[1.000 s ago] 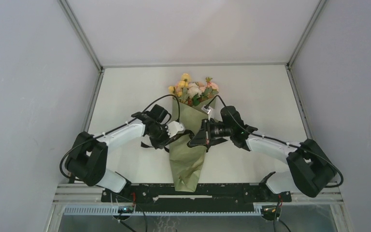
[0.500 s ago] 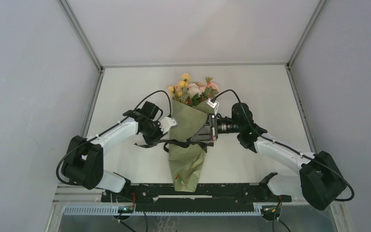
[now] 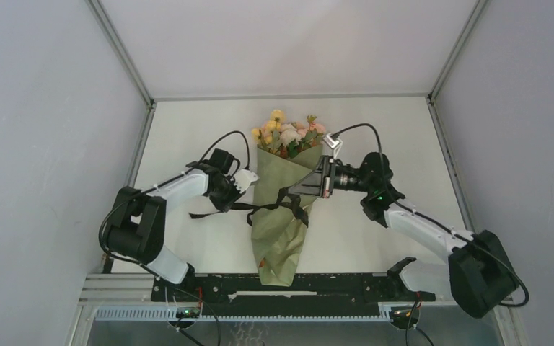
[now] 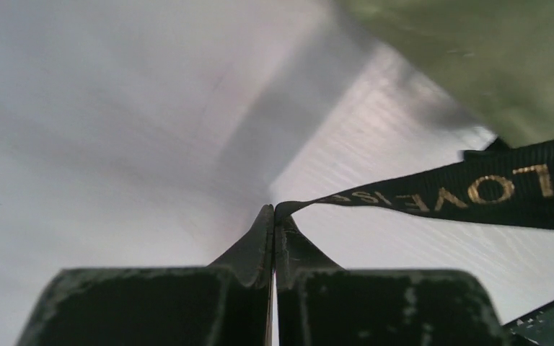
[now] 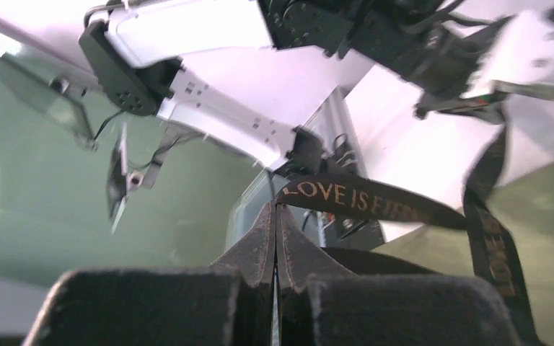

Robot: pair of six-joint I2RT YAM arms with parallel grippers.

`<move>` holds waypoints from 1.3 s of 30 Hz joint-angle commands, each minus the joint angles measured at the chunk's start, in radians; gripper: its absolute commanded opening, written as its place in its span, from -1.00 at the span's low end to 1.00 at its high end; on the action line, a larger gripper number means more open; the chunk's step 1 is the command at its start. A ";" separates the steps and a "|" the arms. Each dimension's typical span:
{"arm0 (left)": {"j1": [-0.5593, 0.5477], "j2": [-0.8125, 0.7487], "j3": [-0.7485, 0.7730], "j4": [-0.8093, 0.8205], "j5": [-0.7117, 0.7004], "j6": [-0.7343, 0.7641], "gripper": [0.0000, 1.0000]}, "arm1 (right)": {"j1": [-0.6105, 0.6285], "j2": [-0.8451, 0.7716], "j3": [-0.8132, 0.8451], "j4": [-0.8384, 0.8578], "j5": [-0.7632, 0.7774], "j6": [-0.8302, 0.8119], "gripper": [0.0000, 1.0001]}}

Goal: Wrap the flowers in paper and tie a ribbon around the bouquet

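The bouquet lies on the white table with its paper point(image 3: 278, 238) cone pointing toward the arms and the flowers point(image 3: 288, 133) at the far end. The black ribbon point(image 3: 263, 206) crosses the cone's middle, with loops on the right side. My left gripper point(image 3: 229, 205) sits just left of the cone, shut on one ribbon end point(image 4: 433, 191), which runs taut to the paper point(image 4: 476, 58). My right gripper point(image 3: 286, 194) hovers over the cone's right edge, shut on the other end point(image 5: 361, 198), printed "LOVE IS ETERNAL".
A loose ribbon tail point(image 3: 200, 215) trails on the table left of my left gripper. Grey walls close in both sides and a metal rail point(image 3: 288, 287) runs along the near edge. The left arm point(image 5: 216, 108) fills the top of the right wrist view.
Both grippers have drawn apart, the left going left and the right mainly going up. The ribbon now stretches tighter across the cone.
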 commanded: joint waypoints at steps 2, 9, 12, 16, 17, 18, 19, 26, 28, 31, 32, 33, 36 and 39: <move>0.066 0.017 0.018 0.046 -0.010 -0.028 -1.00 | -0.155 -0.211 -0.097 -0.223 0.159 -0.100 -1.00; 0.068 -0.040 -0.006 0.037 0.026 -0.032 -1.00 | -0.214 -0.317 -0.134 -0.409 0.225 -0.202 -1.00; 0.068 -0.055 0.001 0.028 0.029 -0.037 -1.00 | -0.213 -0.300 -0.134 -0.339 0.165 -0.179 -1.00; 0.068 -0.056 0.002 0.031 -0.004 -0.029 -1.00 | -0.202 -0.275 -0.120 0.025 -0.004 0.032 -1.00; 0.068 -0.050 0.004 0.031 -0.004 -0.029 -1.00 | -0.190 -0.255 -0.096 0.125 -0.042 0.099 -1.00; 0.068 -0.042 0.006 0.030 -0.001 -0.030 -1.00 | -0.176 -0.238 -0.065 0.185 -0.062 0.147 -1.00; 0.068 -0.033 0.008 0.031 0.000 -0.031 -1.00 | -0.164 -0.227 -0.038 0.210 -0.069 0.172 -1.00; 0.068 -0.026 -0.007 0.045 0.010 -0.042 -1.00 | -0.258 -0.315 0.008 -0.308 0.140 -0.111 -1.00; 0.068 -0.034 -0.025 0.049 0.017 -0.040 -1.00 | -0.254 -0.365 0.008 -0.437 0.266 -0.200 -1.00; 0.068 -0.037 -0.032 0.048 0.024 -0.042 -1.00 | -0.227 -0.394 0.008 -0.539 0.345 -0.293 -1.00; 0.068 -0.039 -0.032 0.047 0.028 -0.044 -1.00 | -0.222 -0.388 0.008 -0.538 0.336 -0.301 -1.00; 0.068 -0.042 -0.032 0.047 0.031 -0.045 -1.00 | -0.213 -0.381 0.010 -0.534 0.332 -0.306 -1.00; 0.068 -0.047 -0.021 0.037 0.045 -0.052 -1.00 | -0.185 -0.351 0.032 -0.552 0.338 -0.344 -1.00; 0.068 -0.058 -0.012 0.031 0.061 -0.059 -1.00 | -0.149 -0.314 0.064 -0.571 0.347 -0.395 -1.00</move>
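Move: The right gripper, shut on one part of the ribbon, hangs over the wrapped stems. The ribbon's crossing on the paper lies about 22 cm below it and 7 cm farther out, hardly to either side. The flower heads are roughly 21 cm beyond that crossing; the paper's stem end is some 21 cm nearer the bases and about 3 cm to its left. From the left gripper, shut on the ribbon's other side, the crossing lies about 19 cm to the right, level ahead, some 3 cm higher. Pull the held ribbon with the right gripper some 7 cm to the right and a little forward and down, swing it back left slightly while lifting about 9 cm, then draw forward-right and down again to finish near the starting height, over the paper's right side, turned nearly 30 degrees clockwise. Keep the left gripper shut on its ribbon near the table, easing it only a centimetre or two left and forward. ##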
